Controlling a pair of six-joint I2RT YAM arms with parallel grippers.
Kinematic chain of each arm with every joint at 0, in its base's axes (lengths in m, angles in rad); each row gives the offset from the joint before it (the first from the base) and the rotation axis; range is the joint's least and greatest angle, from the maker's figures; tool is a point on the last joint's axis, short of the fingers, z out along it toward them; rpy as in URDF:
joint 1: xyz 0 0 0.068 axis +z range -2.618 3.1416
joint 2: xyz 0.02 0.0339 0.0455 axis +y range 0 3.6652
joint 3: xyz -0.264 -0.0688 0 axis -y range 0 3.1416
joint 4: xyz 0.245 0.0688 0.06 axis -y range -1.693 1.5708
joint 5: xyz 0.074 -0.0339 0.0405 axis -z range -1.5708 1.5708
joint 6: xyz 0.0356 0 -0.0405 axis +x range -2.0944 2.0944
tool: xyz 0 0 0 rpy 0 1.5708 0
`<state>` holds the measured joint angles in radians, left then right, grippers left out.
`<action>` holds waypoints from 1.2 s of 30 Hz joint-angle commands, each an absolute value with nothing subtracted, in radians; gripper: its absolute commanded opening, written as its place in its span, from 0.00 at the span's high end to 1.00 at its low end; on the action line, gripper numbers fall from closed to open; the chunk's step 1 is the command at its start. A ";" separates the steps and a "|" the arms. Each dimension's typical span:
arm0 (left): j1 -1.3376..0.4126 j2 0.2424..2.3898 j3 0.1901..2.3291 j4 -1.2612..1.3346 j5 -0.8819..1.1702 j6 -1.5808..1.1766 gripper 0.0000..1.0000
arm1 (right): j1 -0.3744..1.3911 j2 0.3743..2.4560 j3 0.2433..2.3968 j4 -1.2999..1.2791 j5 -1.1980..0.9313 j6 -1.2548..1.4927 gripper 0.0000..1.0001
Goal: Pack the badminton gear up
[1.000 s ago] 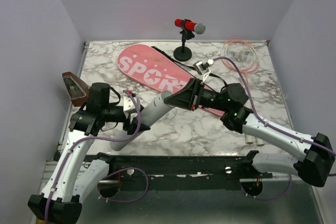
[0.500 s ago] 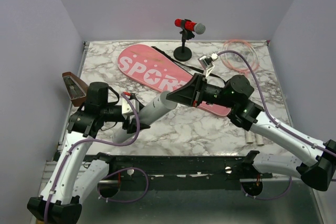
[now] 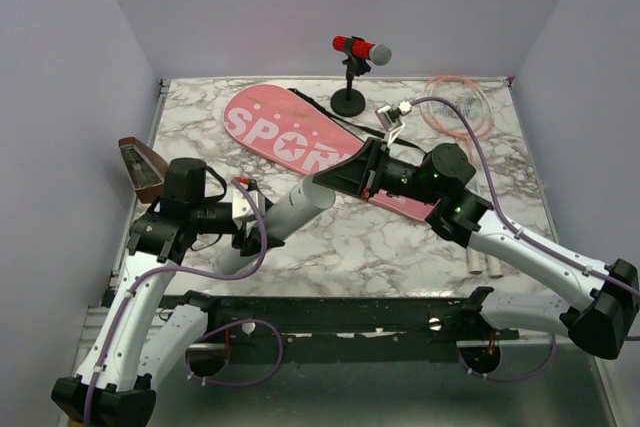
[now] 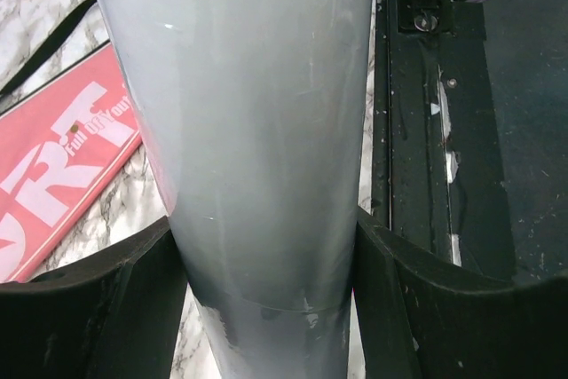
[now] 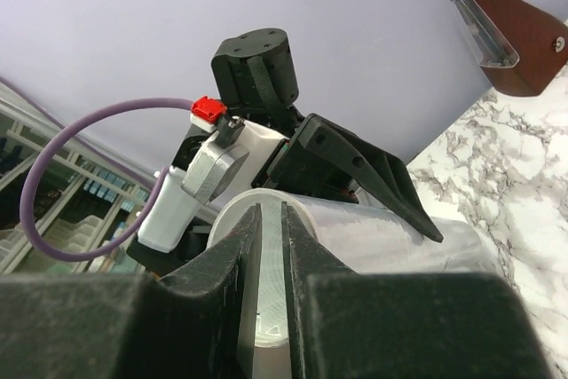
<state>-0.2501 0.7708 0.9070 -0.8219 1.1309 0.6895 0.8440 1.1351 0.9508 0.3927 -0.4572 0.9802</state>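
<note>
The long white tube hangs tilted above the table's front left, and my left gripper is shut round its lower part. In the left wrist view the tube fills the gap between both black fingers. My right gripper meets the tube's upper end; its jaws stand a narrow slit apart, with nothing between them. The pink bag lettered "SPORT" lies flat behind the tube. The pink-framed rackets rest at the back right, their white handles near the front edge.
A red microphone on a black stand is at the back centre. A brown wedge-shaped box sits on the table's left edge. The bag's black strap trails under the right arm. Walls close in on three sides.
My right gripper has swung slightly back, staying at the tube's top end. The tube's upper end has shifted a little. The left arm has barely moved.
</note>
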 commanded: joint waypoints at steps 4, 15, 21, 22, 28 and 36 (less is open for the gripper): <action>-0.253 0.772 0.920 -0.673 1.091 0.576 0.62 | 0.839 1.163 0.910 0.313 -0.465 0.965 0.75; -0.169 0.998 0.985 -0.591 0.715 0.430 0.59 | 0.762 1.065 1.215 -0.250 0.044 0.719 0.47; -0.091 1.144 1.028 -0.623 0.619 0.524 0.58 | 0.762 0.986 1.177 -0.322 0.141 0.735 0.39; -0.086 1.170 1.032 -0.629 0.595 0.544 0.57 | 0.762 0.974 1.169 -0.334 0.147 0.738 0.39; -0.028 1.390 1.153 -0.716 0.445 0.488 0.56 | 0.762 0.930 1.111 -0.365 0.158 0.764 0.39; 0.112 1.554 1.248 -0.686 0.448 0.286 0.56 | 0.761 0.931 1.062 -0.416 0.187 0.788 0.39</action>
<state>0.0589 1.5024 1.1648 -0.6819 0.4793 0.4297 0.7620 0.9314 1.0832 -0.3637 0.1421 0.7708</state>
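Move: The left hand holds the shuttlecock tube, its mouth up; the clear marble it is carried to lies about 22 cm ahead, 14 cm left and 21 cm below. From that hand, the brown case lies 22 cm ahead and 34 cm left, the pink SPORT bag's middle 30 cm ahead and 14 cm right. The right hand is at the tube's mouth, some 2 cm left of it; that bag's middle is roughly 23 cm ahead, 4 cm right and 33 cm below it. The right fingers come away from the tube's mouth, opening wide as the hand backs off forward and about 12 cm to the right, swinging some 40 degrees clockwise and finally sinking. The left keeps its grip on the tube, carrying it about 21 cm forward, then also left and down towards the clear marble, while the wrist turns counter-clockwise and tips the fingers steeply down. ##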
